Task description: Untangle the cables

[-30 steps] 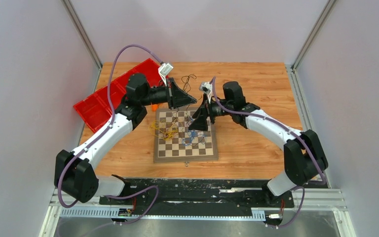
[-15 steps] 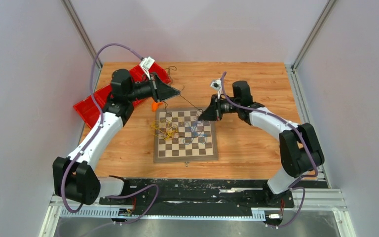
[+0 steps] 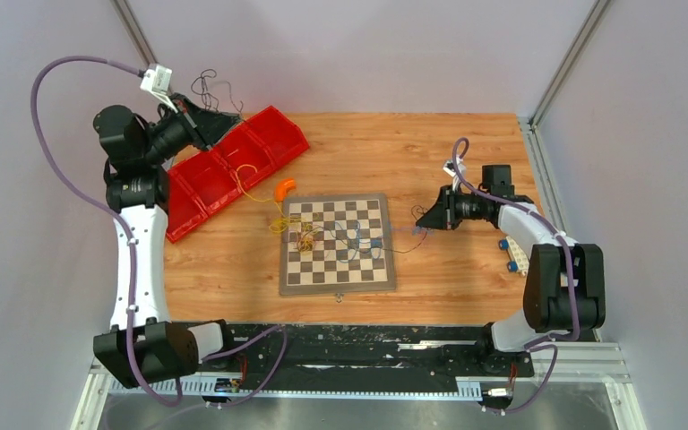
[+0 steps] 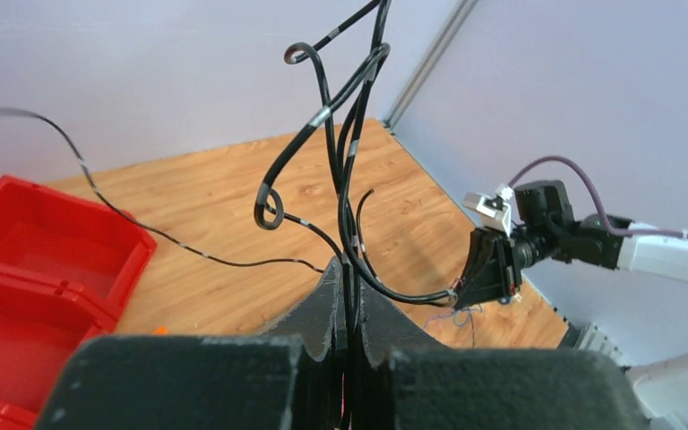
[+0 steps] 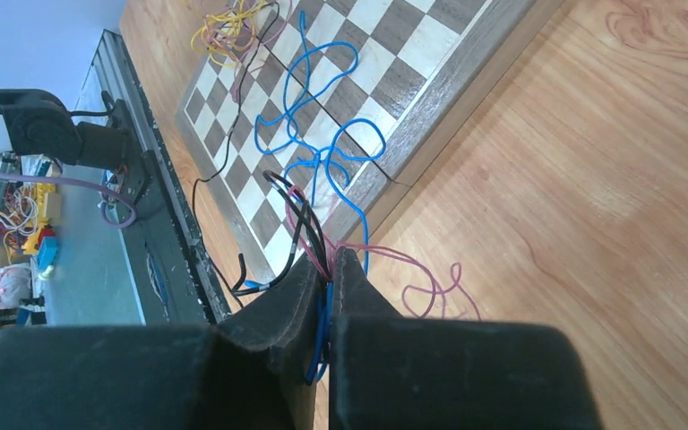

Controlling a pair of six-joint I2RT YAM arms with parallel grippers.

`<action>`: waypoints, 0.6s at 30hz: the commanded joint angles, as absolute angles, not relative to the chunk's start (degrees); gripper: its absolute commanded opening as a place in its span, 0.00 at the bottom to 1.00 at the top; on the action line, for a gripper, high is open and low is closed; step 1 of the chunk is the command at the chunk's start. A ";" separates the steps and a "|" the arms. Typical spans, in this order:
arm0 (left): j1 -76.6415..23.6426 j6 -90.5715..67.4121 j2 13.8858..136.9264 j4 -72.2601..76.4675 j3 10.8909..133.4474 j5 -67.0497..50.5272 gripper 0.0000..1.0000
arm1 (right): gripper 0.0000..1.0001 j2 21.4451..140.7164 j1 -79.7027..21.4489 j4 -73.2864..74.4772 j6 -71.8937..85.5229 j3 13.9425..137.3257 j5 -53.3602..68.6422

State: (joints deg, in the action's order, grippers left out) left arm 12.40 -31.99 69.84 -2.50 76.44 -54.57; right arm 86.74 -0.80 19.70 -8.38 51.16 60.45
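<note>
My left gripper (image 3: 222, 121) is raised above the red bins at the back left. It is shut on a bundle of thin black cables (image 4: 340, 161) that curl up out of its tips (image 4: 348, 269). My right gripper (image 3: 424, 218) sits low, just right of the chessboard (image 3: 336, 278), shut on blue (image 5: 322, 116), pink (image 5: 421, 278) and black (image 5: 291, 215) cables. These trail back onto the board. A yellow tangle (image 3: 302, 235) lies on the board's left side, and one yellow wire (image 3: 249, 182) runs up toward the bins.
Red bins (image 3: 260, 143) stand at the back left under the left gripper. A small orange piece (image 3: 283, 189) lies by the board's far left corner. A white and blue item (image 3: 512, 254) lies beside the right arm. Walls close in on three sides.
The left arm swung back, left and up with the black cables, from beside the board to above the bins. The right gripper shut on cables and drew right, off the chessboard.
</note>
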 commanded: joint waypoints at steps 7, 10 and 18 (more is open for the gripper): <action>7.33 -19.46 68.28 -10.28 65.85 -57.34 0.03 | 0.03 84.46 -4.10 24.12 -6.33 64.71 69.55; 3.13 -5.67 69.69 -21.21 68.75 -53.03 0.55 | 0.03 83.77 -7.06 23.67 -3.61 69.10 70.64; -12.99 -1.32 64.41 -13.52 63.48 -53.28 0.97 | 0.03 84.60 -18.10 23.30 -0.53 77.79 72.70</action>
State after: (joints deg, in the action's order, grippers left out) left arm -6.07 -4.71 68.64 -21.10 65.63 -51.72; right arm 85.45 -13.72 24.56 -2.61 73.80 68.93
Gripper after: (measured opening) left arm 0.975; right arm 0.047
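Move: The yellow cable tangle on the chessboard's left side lies about 10 cm right of the left gripper, 3 cm back and some 41 cm below. From that gripper, the orange piece is 10 cm ahead, 6 cm right, and the board's middle 5 cm back, 19 cm right. From the right gripper, the board's middle is 17 cm left, 1 cm ahead and 11 cm below; blue loops lie level with it, 13 cm left; the yellow tangle is 26 cm left, 2 cm ahead. Drop the left gripper about 13 cm, swinging it some 9 cm right and a little back towards the yellow tangle; open the fingers wide on the way down to let go of the black cable, turning the wrist clockwise. Meanwhile raise the right gripper about 15 cm and carry it left over the board's right side, keeping its closed hold on the black, blue and pink cables and tipping the fingers up. ##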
